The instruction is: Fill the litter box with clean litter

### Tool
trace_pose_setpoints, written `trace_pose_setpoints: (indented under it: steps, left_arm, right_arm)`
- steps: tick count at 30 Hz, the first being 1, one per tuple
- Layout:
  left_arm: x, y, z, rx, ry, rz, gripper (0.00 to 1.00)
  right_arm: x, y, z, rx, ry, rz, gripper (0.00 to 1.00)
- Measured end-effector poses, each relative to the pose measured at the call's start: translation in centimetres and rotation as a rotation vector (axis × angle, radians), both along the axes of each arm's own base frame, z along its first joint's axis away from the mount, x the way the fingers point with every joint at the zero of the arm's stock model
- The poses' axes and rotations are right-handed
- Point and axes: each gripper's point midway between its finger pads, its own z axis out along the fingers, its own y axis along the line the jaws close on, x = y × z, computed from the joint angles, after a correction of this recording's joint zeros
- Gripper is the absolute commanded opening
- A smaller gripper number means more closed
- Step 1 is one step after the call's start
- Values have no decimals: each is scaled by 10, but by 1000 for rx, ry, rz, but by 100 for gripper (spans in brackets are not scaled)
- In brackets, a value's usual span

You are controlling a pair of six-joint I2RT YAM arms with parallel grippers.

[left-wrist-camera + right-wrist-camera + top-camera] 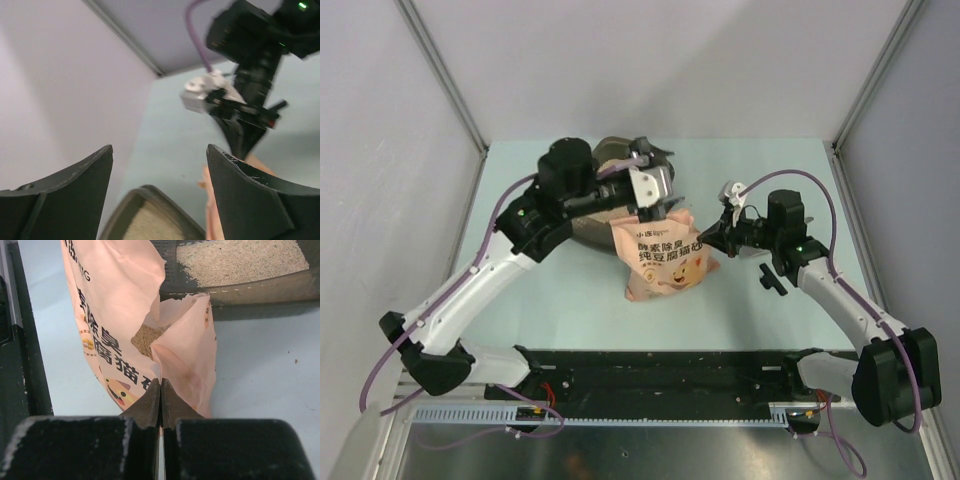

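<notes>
The dark litter box [588,234] sits at the back centre of the table, largely under my left arm. Clean litter [240,260] lies inside the litter box [240,290]. A salmon-pink cat-print bag [665,262] stands against its near side, mouth open, with granules showing inside. My right gripper [705,240] is at the bag's right edge. In the right wrist view the right gripper [161,382] is shut on a fold of the bag [115,305]. My left gripper [665,195] hovers over the bag's top. It stands open and empty [159,147] above the box corner [165,200].
A black base plate [660,370] runs along the near edge between the arm bases. Grey enclosure walls with metal posts [445,75] close in the left, back and right. Pale table surface [570,310] lies in front of the bag.
</notes>
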Motion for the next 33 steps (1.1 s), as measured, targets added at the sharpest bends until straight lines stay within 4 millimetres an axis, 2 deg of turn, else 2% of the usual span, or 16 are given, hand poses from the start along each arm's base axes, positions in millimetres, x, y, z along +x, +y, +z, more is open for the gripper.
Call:
trace_pose_setpoints:
  steps: [1, 3, 4, 6, 8, 9, 10, 11, 12, 13, 14, 15, 18, 21, 28, 33]
  left_arm:
    - [5, 4, 15, -27, -27, 19, 77]
    - [13, 11, 31, -62, -45, 55, 72]
    - [33, 23, 34, -71, -41, 117, 65]
    - [64, 39, 34, -92, -11, 214, 58]
    - [104, 57, 15, -88, 54, 310, 47]
    - [124, 66, 1, -79, 94, 359, 42]
    - [138, 72, -13, -68, 129, 391, 31]
    - [155, 78, -32, -51, 172, 426, 24]
    - [168, 84, -52, -34, 218, 455, 17]
    - [176, 87, -73, -13, 261, 472, 5]
    - [180, 88, -94, 11, 308, 478, 0]
    - [180, 87, -115, 35, 355, 473, 0]
    - [170, 76, -160, 91, 461, 424, 0]
    - [154, 61, -190, 126, 545, 352, 0]
    - [115, 7, -225, 156, 694, 167, 0]
    - [91, -19, -238, 174, 767, 73, 0]
  right_arm:
    - [1, 1, 0, 3, -2, -1, 0]
    - [4, 2, 0, 10, 1, -5, 0]
    - [5, 2, 0, 13, -1, -6, 0]
    - [7, 2, 1, 17, -3, -8, 0]
    - [7, 2, 1, 18, -7, -10, 0]
    - [8, 2, 1, 19, -8, -11, 0]
    - [8, 2, 1, 19, -9, -11, 0]
    - [8, 1, 1, 19, -8, -12, 0]
    - [8, 1, 1, 19, -8, -12, 0]
    - [8, 1, 1, 19, -7, -13, 0]
    - [8, 1, 1, 21, -2, -14, 0]
    - [8, 1, 1, 23, 3, -15, 0]
    - [7, 2, 1, 30, 15, -18, 0]
    - [6, 4, 2, 37, 25, -21, 0]
    - [8, 7, 1, 47, 45, -30, 0]
    - [7, 7, 0, 49, 55, -28, 0]
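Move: The litter bag's far rim is about 9 cm ahead of my raised, empty left hand, 3 cm to its right and 25 cm below. My right fingertips, already pinching the near-right rim, are about 2 cm ahead, 9 cm right and 23 cm below; the litter box is some 17 cm ahead, 8 cm left and 41 cm down. From my right hand, the far rim is roughly 7 cm ahead, 6 cm left and 2 cm down. I swing my left hand about 18 cm forward and 9 cm left, out beyond the bag, shutting my open fingers on nothing as it begins to drop. Then I bring it down, back and right to the far rim, ending some 24 cm lower, with the wrist rolled roughly 45 degrees and the fingers dipping; the closed tips seem to touch the rim. My right hand keeps its pinch, almost still. ##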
